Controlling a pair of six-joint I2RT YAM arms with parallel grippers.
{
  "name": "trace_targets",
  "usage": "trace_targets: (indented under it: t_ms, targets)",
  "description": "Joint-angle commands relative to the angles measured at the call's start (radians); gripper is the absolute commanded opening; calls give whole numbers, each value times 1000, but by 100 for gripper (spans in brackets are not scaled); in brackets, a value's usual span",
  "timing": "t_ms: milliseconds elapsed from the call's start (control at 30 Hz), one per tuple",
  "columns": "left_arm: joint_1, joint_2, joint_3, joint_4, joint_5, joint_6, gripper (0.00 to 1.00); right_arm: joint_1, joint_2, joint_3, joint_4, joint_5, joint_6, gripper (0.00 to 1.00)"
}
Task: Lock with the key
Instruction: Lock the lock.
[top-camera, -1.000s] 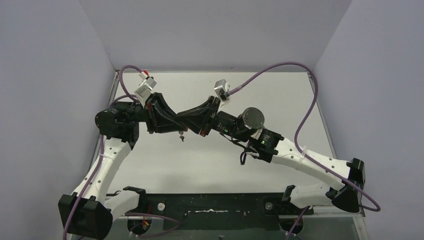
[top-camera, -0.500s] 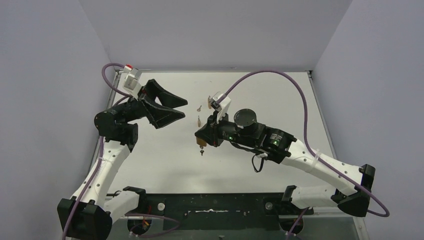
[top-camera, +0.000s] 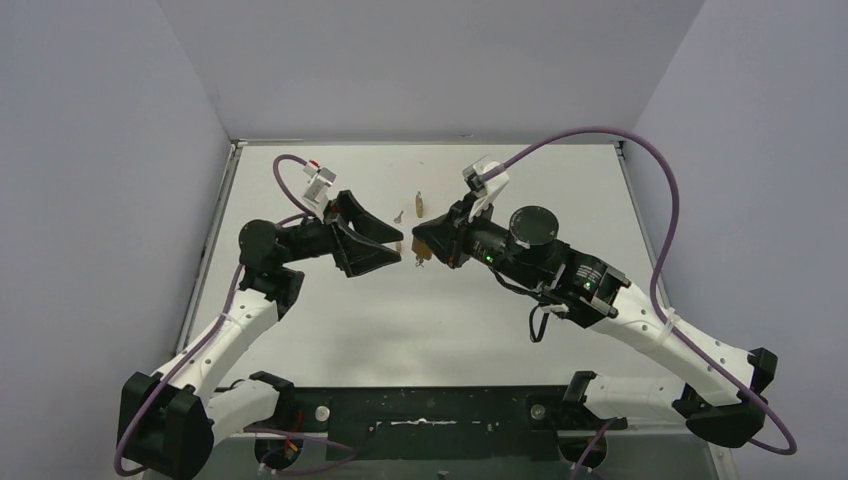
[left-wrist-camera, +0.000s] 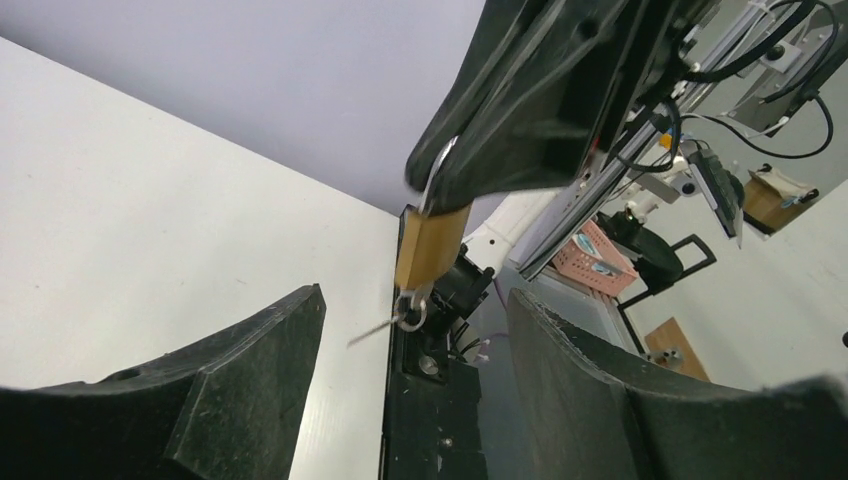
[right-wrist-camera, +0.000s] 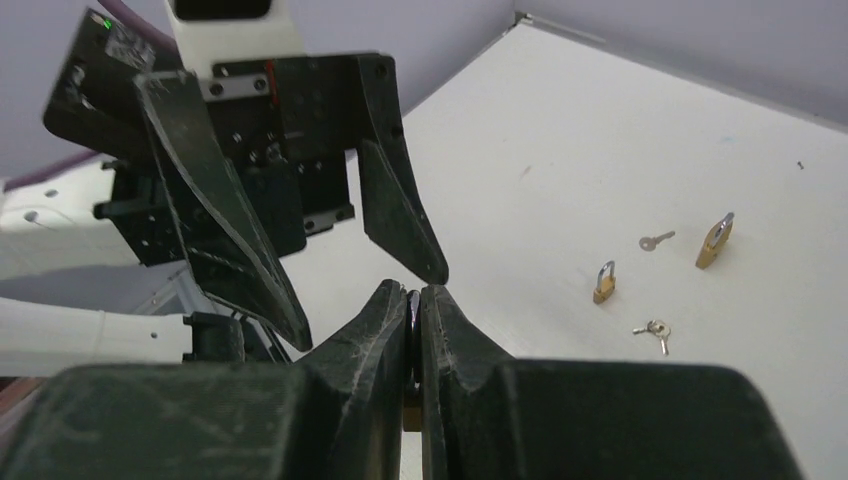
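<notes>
My right gripper (right-wrist-camera: 415, 292) is shut on the steel shackle of a brass padlock (left-wrist-camera: 430, 245), which hangs above the table. Under the lock's body a key ring (left-wrist-camera: 410, 312) dangles, and a small key (left-wrist-camera: 368, 331) sticks out sideways from it. Whether a key sits in the keyhole is not visible. My left gripper (left-wrist-camera: 418, 293) is open, its fingers (left-wrist-camera: 250, 380) standing just short of the lock without touching it. From above, the left gripper (top-camera: 400, 250) faces the right gripper (top-camera: 420, 248) tip to tip, with the padlock (top-camera: 421, 260) between them.
On the white table (right-wrist-camera: 560, 130) behind the grippers lie two more brass padlocks (right-wrist-camera: 603, 283) (right-wrist-camera: 714, 242), a single loose key (right-wrist-camera: 655, 240) and a small pair of keys (right-wrist-camera: 652, 329). Grey walls enclose the table on three sides.
A second ago both grippers were joined at the padlock. The left gripper opened and pulled away, then returned open towards the lock. The right arm carried the lock back and to the right.
</notes>
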Motion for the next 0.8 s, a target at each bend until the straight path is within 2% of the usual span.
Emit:
trace_targets:
  t_ms: [0, 567, 633, 667, 700, 733, 767]
  targets:
    - [-31, 30, 26, 70, -13, 31, 65, -12, -23, 84, 115, 46, -9, 0]
    - [-144, 107, 82, 144, -58, 57, 67, -16, 18, 116, 160, -17, 19, 0]
    - [-161, 118, 86, 144, -67, 66, 64, -16, 16, 116, 159, -18, 21, 0]
    - [-168, 125, 88, 144, -67, 70, 55, -15, 16, 117, 159, -18, 20, 0]
    - [-172, 132, 90, 144, -64, 70, 40, -16, 14, 119, 158, -16, 19, 0]
    - [-174, 137, 92, 148, -61, 68, 25, -18, 12, 118, 158, -14, 20, 0]
    - [-175, 143, 90, 157, -57, 62, 3, -17, 10, 118, 157, -12, 19, 0]
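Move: The key, hanging from the bottom of the padlock, is about 5 cm to the right of the left hand, 2 cm back and some 4 cm lower. The padlock's body is also about 5 cm to the left hand's right, 1 cm back and 1 cm lower. The right gripper already grips the shackle: the padlock's body hangs about 4 cm below that hand and the key some 7 cm below, both roughly 1 cm back and level sideways. Lift the padlock about 4 cm first with the right gripper, keeping the shackle pinched, then hold it there. Meanwhile bring the open left gripper about 4 cm to the right and slightly back, to the key under the padlock's body, and only at the very end start closing its fingers around the key. ##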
